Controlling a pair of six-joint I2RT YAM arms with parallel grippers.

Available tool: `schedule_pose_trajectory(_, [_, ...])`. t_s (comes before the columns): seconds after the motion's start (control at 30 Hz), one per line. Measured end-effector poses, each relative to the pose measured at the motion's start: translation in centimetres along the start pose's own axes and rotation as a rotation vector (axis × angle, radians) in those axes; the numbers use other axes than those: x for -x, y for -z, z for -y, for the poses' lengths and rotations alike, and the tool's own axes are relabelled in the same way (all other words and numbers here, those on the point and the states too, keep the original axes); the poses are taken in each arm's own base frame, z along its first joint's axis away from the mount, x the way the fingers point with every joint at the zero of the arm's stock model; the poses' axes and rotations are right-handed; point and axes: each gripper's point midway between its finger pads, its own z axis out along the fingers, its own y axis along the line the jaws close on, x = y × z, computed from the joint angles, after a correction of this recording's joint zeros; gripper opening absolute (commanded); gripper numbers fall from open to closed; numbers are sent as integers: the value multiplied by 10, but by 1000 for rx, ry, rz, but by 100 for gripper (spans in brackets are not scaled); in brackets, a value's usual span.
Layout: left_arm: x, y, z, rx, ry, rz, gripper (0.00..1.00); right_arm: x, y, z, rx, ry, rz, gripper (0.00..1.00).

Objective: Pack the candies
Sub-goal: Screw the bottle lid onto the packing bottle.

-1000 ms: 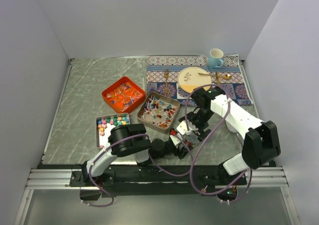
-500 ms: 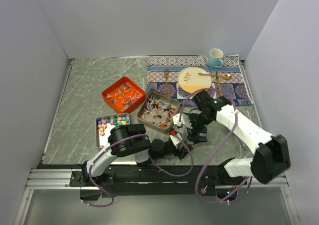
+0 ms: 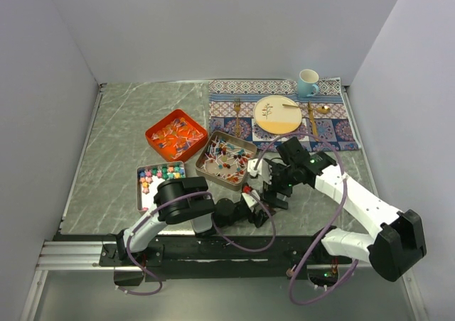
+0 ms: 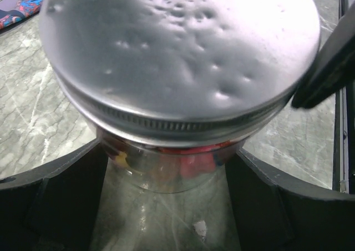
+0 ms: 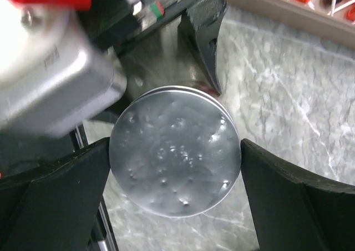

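A glass jar [image 4: 166, 167] with a dimpled silver lid [image 5: 175, 163] stands on the marble near the front edge, with red and yellow candies [image 4: 197, 163] showing through the glass. My left gripper [image 4: 166, 165] is shut on the jar's body, one finger pressed on each side. From above, my right gripper [image 5: 175, 162] straddles the lid. Its fingers [image 5: 288, 206] stand at the rim, and a hairline gap shows on the right. In the top view the right gripper [image 3: 274, 185] covers the jar. More candies fill an orange tray [image 3: 175, 135], a tan tin [image 3: 226, 159] and a silver tin [image 3: 158, 176].
A patterned placemat [image 3: 334, 131] at the back right carries a plate [image 3: 277, 113], a mug [image 3: 308, 83], a fork [image 3: 237, 109] and a spoon [image 3: 321, 109]. The three candy containers sit just left of and behind the jar.
The right arm has stretched out low to the right and its gripper has shifted slightly toward the front over the jar. Its jaws have widened off the lid. The left arm has not moved.
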Motion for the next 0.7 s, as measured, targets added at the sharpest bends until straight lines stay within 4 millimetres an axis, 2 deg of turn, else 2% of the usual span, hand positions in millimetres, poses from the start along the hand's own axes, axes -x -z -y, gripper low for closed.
schedule_pose_trajectory(0.17, [-2, 0, 3, -14, -18, -4, 1, -18, 10, -2, -5, 51, -11, 100])
schedule_pose_trajectory(0.37, [-1, -1, -2, -4, -5, -1, 1, -51, 33, 0, -30, 45, -68, 100])
schedule_pose_trajectory(0.6, [-2, -1, 3, -18, 77, -5, 1, -89, 40, 18, 21, -8, -169, 100])
schedule_pose_trajectory(0.7, [-2, -1, 3, -19, 87, -5, 9, -95, 43, 31, 47, -20, -184, 100])
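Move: The packing bottle with its lid on stands between both grippers: the right hand's wide-open fingers straddle the lid, so the bottle's middle lies right under that hand point, some 5 cm down. The left fingers still hold the bottle low; its middle is about 2 cm right, 1 cm ahead and 2 cm above them. From the right hand, the lollipop box is about 18 cm left and 12 cm ahead, the scoop about 18 cm right and 6 cm ahead, both about 10 cm down. The bottle comes out of the left fingers' grip, and they shut fully on nothing close behind its base while that hand stays almost in place. The right hand, wide open, sweeps about 11 cm to the right, towards the scoop, ending a little farther forward and about 2 cm lower, with a roughly 10-degree tilt. ##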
